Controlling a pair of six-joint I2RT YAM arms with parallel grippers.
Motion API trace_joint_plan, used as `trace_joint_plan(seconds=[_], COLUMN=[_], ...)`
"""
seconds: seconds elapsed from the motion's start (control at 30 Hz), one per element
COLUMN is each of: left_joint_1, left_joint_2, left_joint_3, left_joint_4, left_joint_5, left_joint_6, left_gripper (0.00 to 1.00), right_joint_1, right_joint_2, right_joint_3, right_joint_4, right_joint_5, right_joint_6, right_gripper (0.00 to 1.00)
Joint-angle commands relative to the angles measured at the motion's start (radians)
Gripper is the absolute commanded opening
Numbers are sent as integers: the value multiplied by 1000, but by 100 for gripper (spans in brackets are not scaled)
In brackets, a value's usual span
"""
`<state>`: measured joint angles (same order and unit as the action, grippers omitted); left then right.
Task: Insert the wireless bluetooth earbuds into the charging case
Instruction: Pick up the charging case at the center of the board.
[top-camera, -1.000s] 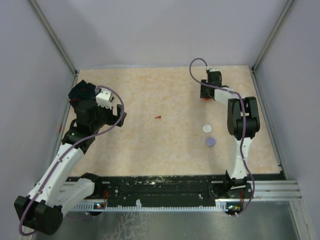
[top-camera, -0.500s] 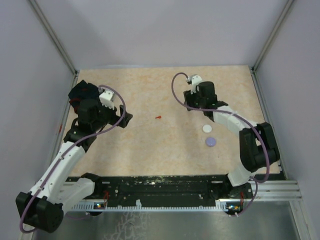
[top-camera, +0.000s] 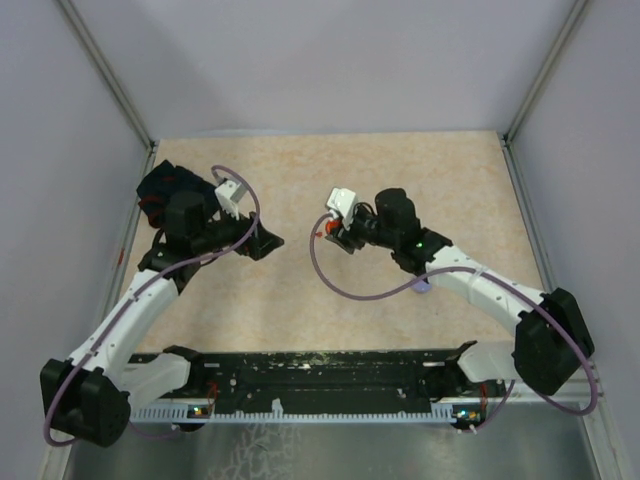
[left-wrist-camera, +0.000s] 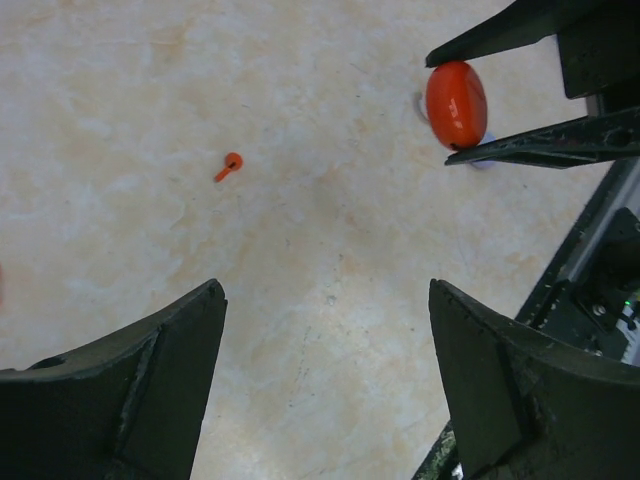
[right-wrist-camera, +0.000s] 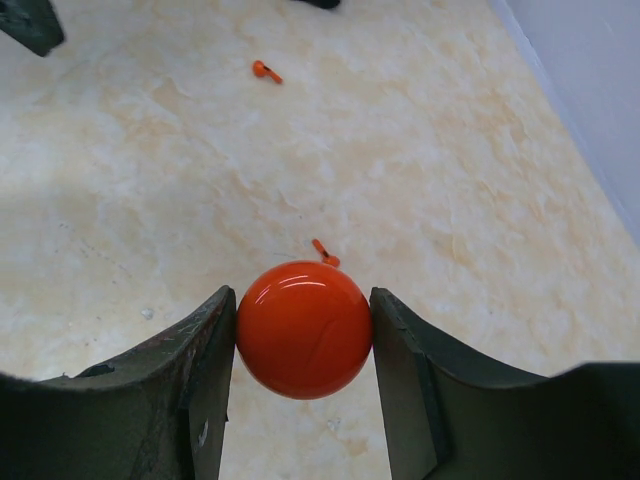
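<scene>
My right gripper (right-wrist-camera: 303, 305) is shut on a round glossy red charging case (right-wrist-camera: 304, 328) and holds it above the table near the middle (top-camera: 326, 231). A tiny red stemmed earbud (right-wrist-camera: 325, 252) lies on the table just beyond the case. A second red earbud (right-wrist-camera: 265, 70) lies farther off. My left gripper (left-wrist-camera: 325, 370) (top-camera: 263, 243) is open and empty, a short way left of the right gripper. In the left wrist view one red earbud (left-wrist-camera: 229, 165) lies ahead on the left, and the red case (left-wrist-camera: 456, 104) shows pinched between the right fingers. Purple and white earbuds are not in view.
A pale purple round disc (top-camera: 422, 287) peeks out under the right forearm. A black cloth (top-camera: 165, 183) sits at the back left by the left arm. Grey walls enclose the beige table (top-camera: 300, 170) on three sides.
The right arm swung from the back right to the middle of the table with the red case in its jaws. The left gripper moved right toward the middle. The white disc is now hidden.
</scene>
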<state>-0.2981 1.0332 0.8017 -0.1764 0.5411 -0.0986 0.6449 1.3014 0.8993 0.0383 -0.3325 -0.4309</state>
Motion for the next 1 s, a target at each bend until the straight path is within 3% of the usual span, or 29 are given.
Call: trace_joint_plan(seconds=[0.0, 0.4, 0.97], left_joint_1=[5, 1, -82], left_joint_2=[12, 89, 171], left_joint_3=[1, -31, -1], left_joint_4=[73, 210, 201], left_joint_5=[189, 433, 444], left_joint_6=[-30, -204, -247], left_gripper=[86, 65, 50], right_joint_1=[55, 197, 270], right_joint_2=[-46, -28, -20], right_joint_3=[0, 65, 103], right_joint_4=[30, -67, -92], right_joint_5=[-101, -58, -46], right_joint_6=[-171, -362, -406], right_gripper=[42, 42, 42])
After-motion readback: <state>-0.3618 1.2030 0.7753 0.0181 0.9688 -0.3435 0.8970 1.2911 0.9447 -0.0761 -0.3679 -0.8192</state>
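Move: The red charging case is already in the right fingers, at the right hand's own point. From the left hand it lies about 17 cm to the right, 3 cm ahead and 2 cm lower. The right hand is taking it to the left gripper, some 17 cm to its left, 3 cm back and 2 cm up. On the table, roughly 17 cm under the right hand, the near red earbud lies about 7 cm ahead and 4 cm left; the far one is level with that, about 15 cm farther left. Back and to the left, nearly level, the right hand carries the still-gripped charging case some 10 cm towards the left gripper, easing off as its wrist swings counter-clockwise. To meet it, the left hand travels about 8 cm right and back, turning clockwise and tilting, its wide-open fingers narrowing to half open as their tips come right up to the case; whether they touch can't be told. ##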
